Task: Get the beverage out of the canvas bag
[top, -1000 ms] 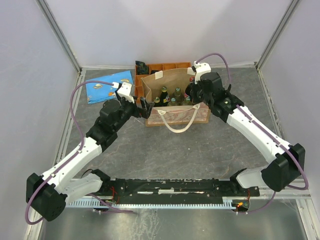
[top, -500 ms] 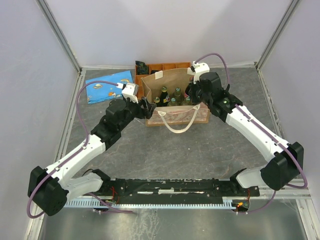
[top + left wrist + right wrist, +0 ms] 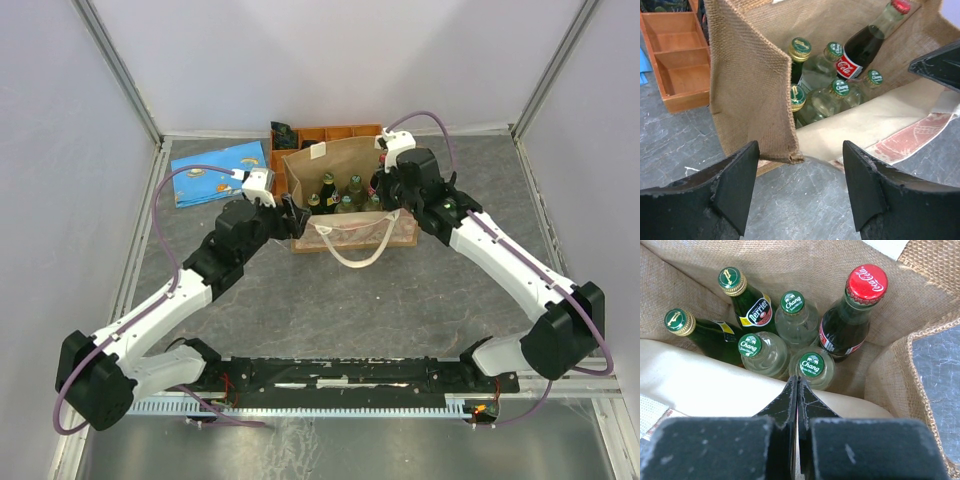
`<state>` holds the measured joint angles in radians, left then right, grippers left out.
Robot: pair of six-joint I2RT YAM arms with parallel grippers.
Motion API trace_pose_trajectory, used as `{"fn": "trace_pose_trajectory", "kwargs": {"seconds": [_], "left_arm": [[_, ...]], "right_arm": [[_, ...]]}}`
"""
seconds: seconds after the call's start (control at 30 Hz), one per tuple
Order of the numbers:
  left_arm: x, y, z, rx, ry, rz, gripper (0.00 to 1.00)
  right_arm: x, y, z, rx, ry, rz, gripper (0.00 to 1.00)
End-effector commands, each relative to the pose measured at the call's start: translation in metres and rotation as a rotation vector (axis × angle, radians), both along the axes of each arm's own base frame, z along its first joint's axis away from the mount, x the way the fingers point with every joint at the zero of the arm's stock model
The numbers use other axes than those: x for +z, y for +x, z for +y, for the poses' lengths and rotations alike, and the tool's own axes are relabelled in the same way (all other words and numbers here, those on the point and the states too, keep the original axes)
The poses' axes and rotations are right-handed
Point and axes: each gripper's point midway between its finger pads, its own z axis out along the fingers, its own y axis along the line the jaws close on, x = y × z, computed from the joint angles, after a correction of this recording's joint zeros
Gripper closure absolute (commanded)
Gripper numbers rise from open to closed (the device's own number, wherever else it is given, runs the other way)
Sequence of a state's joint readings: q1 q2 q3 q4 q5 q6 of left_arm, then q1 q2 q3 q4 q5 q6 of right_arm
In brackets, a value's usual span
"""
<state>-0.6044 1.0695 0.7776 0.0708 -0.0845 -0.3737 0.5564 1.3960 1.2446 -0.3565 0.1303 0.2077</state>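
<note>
The tan canvas bag point(image 3: 338, 160) stands open at the back of the table, with several bottles upright inside. They are a red-capped Coca-Cola bottle point(image 3: 866, 285), green Perrier bottles point(image 3: 732, 280) and clear Chang bottles point(image 3: 792, 302). My left gripper point(image 3: 800, 185) is open at the bag's left front corner point(image 3: 785, 150), which hangs between its fingers untouched. My right gripper point(image 3: 797, 385) is shut, with its tips over the bag's cream front wall point(image 3: 700, 385), just short of a Chang cap. I cannot tell whether it pinches the fabric.
An orange compartment tray point(image 3: 330, 132) sits right behind the bag, also in the left wrist view point(image 3: 677, 60). A blue printed packet point(image 3: 215, 172) lies at the back left. The bag's cream handle loop point(image 3: 350, 250) droops onto the table in front. Grey walls enclose the table.
My left gripper has stayed at the bag's left corner, and its jaws have narrowed somewhat. The right gripper has stayed shut at the bag's right side.
</note>
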Motion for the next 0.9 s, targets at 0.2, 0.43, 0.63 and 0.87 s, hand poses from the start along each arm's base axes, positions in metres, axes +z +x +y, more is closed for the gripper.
{"fn": "trace_pose_trajectory", "kwargs": {"seconds": [0.2, 0.43, 0.63, 0.87], "left_arm": [[-0.05, -0.005, -0.006, -0.007, 0.046, 0.149, 0.37], [-0.075, -0.017, -0.01, -0.067, 0.091, 0.207, 0.39], [-0.091, -0.029, -0.008, -0.091, 0.12, 0.253, 0.44], [-0.104, -0.034, -0.001, -0.076, 0.154, 0.282, 0.52]], "right_arm": [[-0.01, -0.011, 0.002, 0.028, -0.007, 0.025, 1.0], [-0.021, -0.026, -0.01, -0.003, -0.025, 0.068, 1.0], [-0.029, -0.034, -0.022, -0.045, -0.052, 0.094, 1.0], [-0.045, -0.039, -0.029, -0.081, -0.071, 0.15, 0.93]]}}
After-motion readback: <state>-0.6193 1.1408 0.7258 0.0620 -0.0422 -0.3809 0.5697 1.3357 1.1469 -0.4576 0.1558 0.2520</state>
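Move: The left gripper, partly open, has the bag's left front corner just beyond its fingertips, some 3 cm ahead, 1 cm right and 3 cm below; the nearest green bottle stands about 7 cm ahead and 3 cm right, inside. The shut right fingers have the bag's front wall about 1 cm back, 1 cm left and 3 cm below, with a soda bottle roughly 4 cm ahead and 2 cm left, the cola bottle some 8 cm straight ahead. Bring the left gripper down about 5 cm over the bag's left front corner, tipping slightly downward and narrowing the fingers partway, without shutting them, so that the corner sits between them. Meanwhile draw the shut right fingertips down and back towards the robot, about 4 cm each way, then drifting right, bearing on the lining of the front wall to fold it away from the bottles. ##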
